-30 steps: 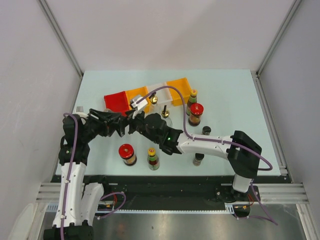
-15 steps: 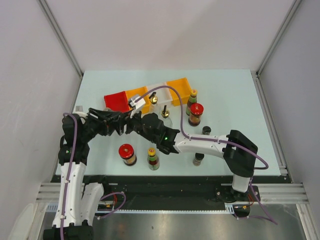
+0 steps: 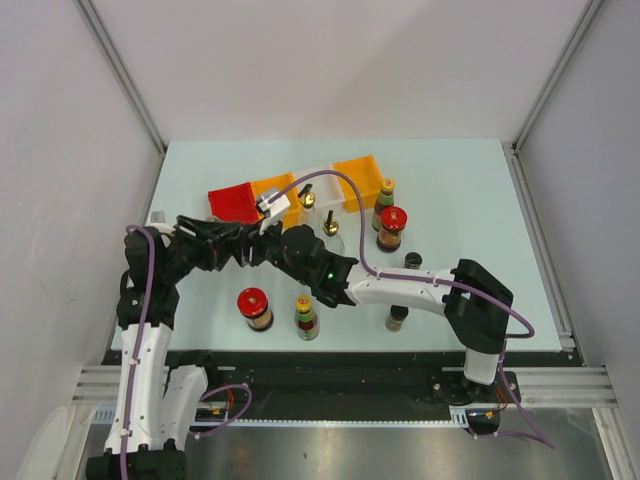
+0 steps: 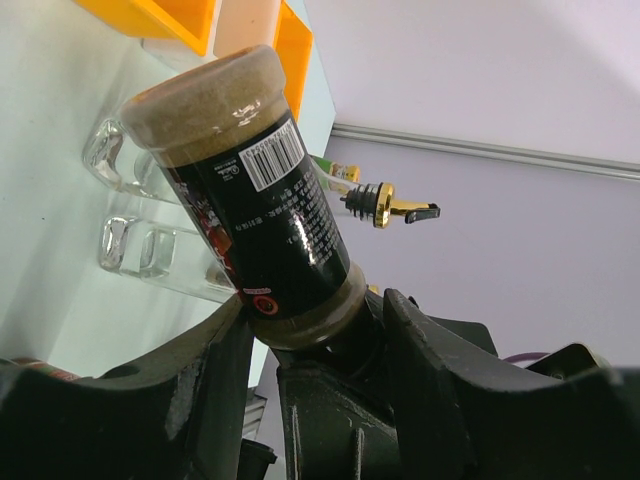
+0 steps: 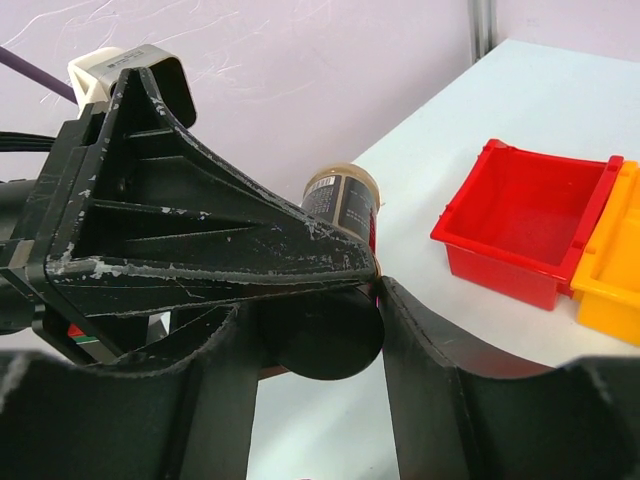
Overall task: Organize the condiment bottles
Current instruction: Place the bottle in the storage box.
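Observation:
A black-capped shaker (image 4: 250,190) with tan contents and a black label hangs tilted above the table, and my left gripper (image 4: 310,320) is shut on its cap end. My right gripper (image 5: 320,335) has come from the opposite side, and its fingers (image 5: 420,350) press both sides of the same black cap. The two grippers meet left of centre (image 3: 258,245). A red-lidded jar (image 3: 253,303) and a yellow-capped sauce bottle (image 3: 306,315) stand near the front. Two gold-spouted glass bottles (image 3: 330,225), another red-lidded jar (image 3: 391,225) and a sauce bottle (image 3: 385,195) stand further back.
A row of red (image 3: 232,203), orange (image 3: 275,190), white (image 3: 322,180) and orange (image 3: 358,180) bins lies at the back. Black-capped bottles stand at the right (image 3: 412,262) and under the right forearm (image 3: 397,318).
My right gripper's jaws have narrowed from wide open onto the shaker's cap, and the right arm has edged slightly left. The left gripper has kept its hold.

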`<state>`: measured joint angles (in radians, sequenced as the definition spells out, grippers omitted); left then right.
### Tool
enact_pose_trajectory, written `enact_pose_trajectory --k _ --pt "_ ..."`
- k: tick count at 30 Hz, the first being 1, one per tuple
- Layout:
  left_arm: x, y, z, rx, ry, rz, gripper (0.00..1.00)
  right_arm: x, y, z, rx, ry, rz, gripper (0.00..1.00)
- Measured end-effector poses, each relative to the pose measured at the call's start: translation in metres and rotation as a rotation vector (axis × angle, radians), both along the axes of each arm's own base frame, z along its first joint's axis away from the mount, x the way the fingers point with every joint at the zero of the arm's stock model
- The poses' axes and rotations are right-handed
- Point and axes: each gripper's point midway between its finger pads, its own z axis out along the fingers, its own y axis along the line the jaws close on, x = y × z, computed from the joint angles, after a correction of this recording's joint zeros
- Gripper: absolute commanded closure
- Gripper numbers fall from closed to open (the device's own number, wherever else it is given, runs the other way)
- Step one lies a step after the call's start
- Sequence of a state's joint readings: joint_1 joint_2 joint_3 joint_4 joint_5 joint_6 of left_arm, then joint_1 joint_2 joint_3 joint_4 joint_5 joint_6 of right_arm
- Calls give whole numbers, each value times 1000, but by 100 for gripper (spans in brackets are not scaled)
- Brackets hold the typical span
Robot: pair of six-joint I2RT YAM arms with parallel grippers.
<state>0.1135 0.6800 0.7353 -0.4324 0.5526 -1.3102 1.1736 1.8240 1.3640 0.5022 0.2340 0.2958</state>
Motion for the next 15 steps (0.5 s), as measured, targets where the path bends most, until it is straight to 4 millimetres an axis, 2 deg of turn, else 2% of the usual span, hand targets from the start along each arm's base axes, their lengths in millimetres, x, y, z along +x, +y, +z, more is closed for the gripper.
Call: enact_pose_trajectory --k 6,7,8,10,11,13,14,15 --pt "1 0 1 0 -3 2 63 2 -1 0 -2 7 -14 100" --pt "1 0 1 0 -3 3 57 2 -1 0 -1 9 -15 100" --pt "1 0 1 0 -3 3 45 2 -1 0 -2 10 -17 100" --pt "1 0 1 0 -3 3 33 2 -1 0 -1 13 -20 100" --pt "1 0 1 -2 -3 1 21 3 -1 0 1 15 -22 100" --pt "-1 -2 2 -6 -8 -15 9 6 -3 1 6 22 -42 100" --pt "-2 -4 4 -13 -10 -23 1 8 -4 1 9 25 -52 100" --pt "-2 -5 4 -17 -12 -27 0 11 -6 1 11 28 -64 100"
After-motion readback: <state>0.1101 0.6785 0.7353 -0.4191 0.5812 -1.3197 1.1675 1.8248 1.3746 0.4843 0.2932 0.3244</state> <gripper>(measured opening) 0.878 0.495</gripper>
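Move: Between the two hands hangs the black-capped bottle, its middle some 2 cm ahead and 4 cm to the left of the left hand, about level. From the right hand, which already grips the cap, the red box lies about 24 cm ahead, 6 cm left and 24 cm below; the orange box beside it is 27 cm ahead and 5 cm right. The red-lidded jar stands 7 cm back and 3 cm right of the right hand, some 22 cm down. Opening after a short hold, the left fingers spread from about half to nearly full and let go of the bottle's neck, that hand otherwise staying almost in place. The right fingers keep their pinch on the black cap; late on, the right hand eases about 1 cm forward, towards the red box, turning slightly clockwise. ##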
